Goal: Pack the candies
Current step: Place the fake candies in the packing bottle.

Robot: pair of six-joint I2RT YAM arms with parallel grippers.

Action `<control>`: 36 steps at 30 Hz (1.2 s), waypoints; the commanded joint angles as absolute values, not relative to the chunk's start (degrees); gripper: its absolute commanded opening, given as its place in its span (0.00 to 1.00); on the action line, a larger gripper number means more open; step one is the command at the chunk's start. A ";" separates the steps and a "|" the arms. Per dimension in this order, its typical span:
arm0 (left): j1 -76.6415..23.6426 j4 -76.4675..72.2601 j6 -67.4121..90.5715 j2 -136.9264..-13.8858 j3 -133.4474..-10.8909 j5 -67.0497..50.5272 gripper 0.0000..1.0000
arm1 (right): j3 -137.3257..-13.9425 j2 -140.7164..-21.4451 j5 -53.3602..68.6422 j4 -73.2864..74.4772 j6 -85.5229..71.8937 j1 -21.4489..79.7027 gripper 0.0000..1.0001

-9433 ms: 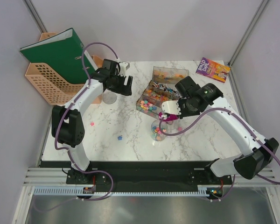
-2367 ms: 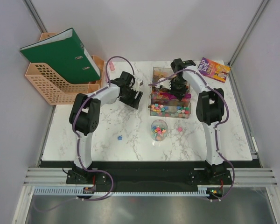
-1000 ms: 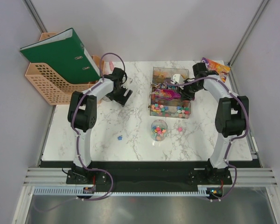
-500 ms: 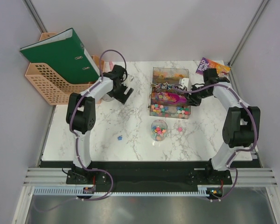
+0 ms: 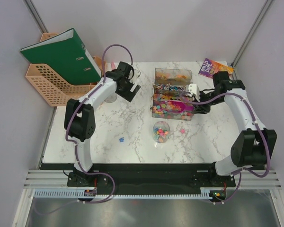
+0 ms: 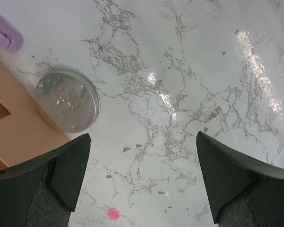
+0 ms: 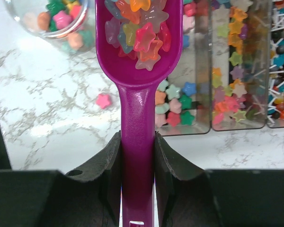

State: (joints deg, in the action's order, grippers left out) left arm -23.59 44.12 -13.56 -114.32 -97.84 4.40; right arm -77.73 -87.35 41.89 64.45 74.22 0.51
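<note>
Star-shaped candies [image 7: 141, 29] in pink, orange and yellow fill the bowl of a purple scoop [image 7: 138, 118]. My right gripper [image 7: 137, 142] is shut on the scoop's handle. In the top view the right gripper [image 5: 195, 101] holds the scoop [image 5: 183, 107] over the near clear tray [image 5: 172, 112] of candies. A small clear jar [image 5: 161, 131] partly filled with candies [image 7: 61, 20] stands in front of the tray. My left gripper [image 5: 129, 86] hangs open over bare marble at the back left, and the left wrist view shows nothing between the fingers of the left gripper [image 6: 142, 142].
Loose candies lie on the marble: a pink one [image 5: 182, 130], a blue one [image 5: 121, 139], another pink one [image 6: 113, 213]. A round clear lid [image 6: 68, 100] lies beside the orange file holder [image 5: 49, 85] with a green binder [image 5: 61, 53]. A book [image 5: 216, 70] lies at the back right.
My right gripper has moved down a little with the loaded scoop. The left gripper has moved down a little and opened wider.
</note>
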 commanded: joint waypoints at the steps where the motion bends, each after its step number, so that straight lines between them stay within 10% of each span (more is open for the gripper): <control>1: -23.20 42.72 -11.25 -111.62 -97.38 6.23 1.00 | -76.73 -83.76 43.69 73.29 80.76 0.53 0.00; 36: -23.55 41.31 -7.65 -109.51 -96.42 11.08 1.00 | -81.47 -82.70 13.71 76.46 77.87 18.81 0.00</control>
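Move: The right hand holds the loaded scoop, bowl to its left. The packing bottle stands about 14 cm left, 7 cm back and 12 cm below this hand. The star-candy tray lies some 10 cm left, 5 cm ahead and 14 cm below it; a loose pink candy lies 6 cm left, 4 cm back and 16 cm below. From the left hand the bottle is about 19 cm back, 12 cm right and 6 cm below. Right hand keeps its grip, drawing the scoop back 6 cm towards the bottle, turning counter-clockwise and tipping bowl-end down. ##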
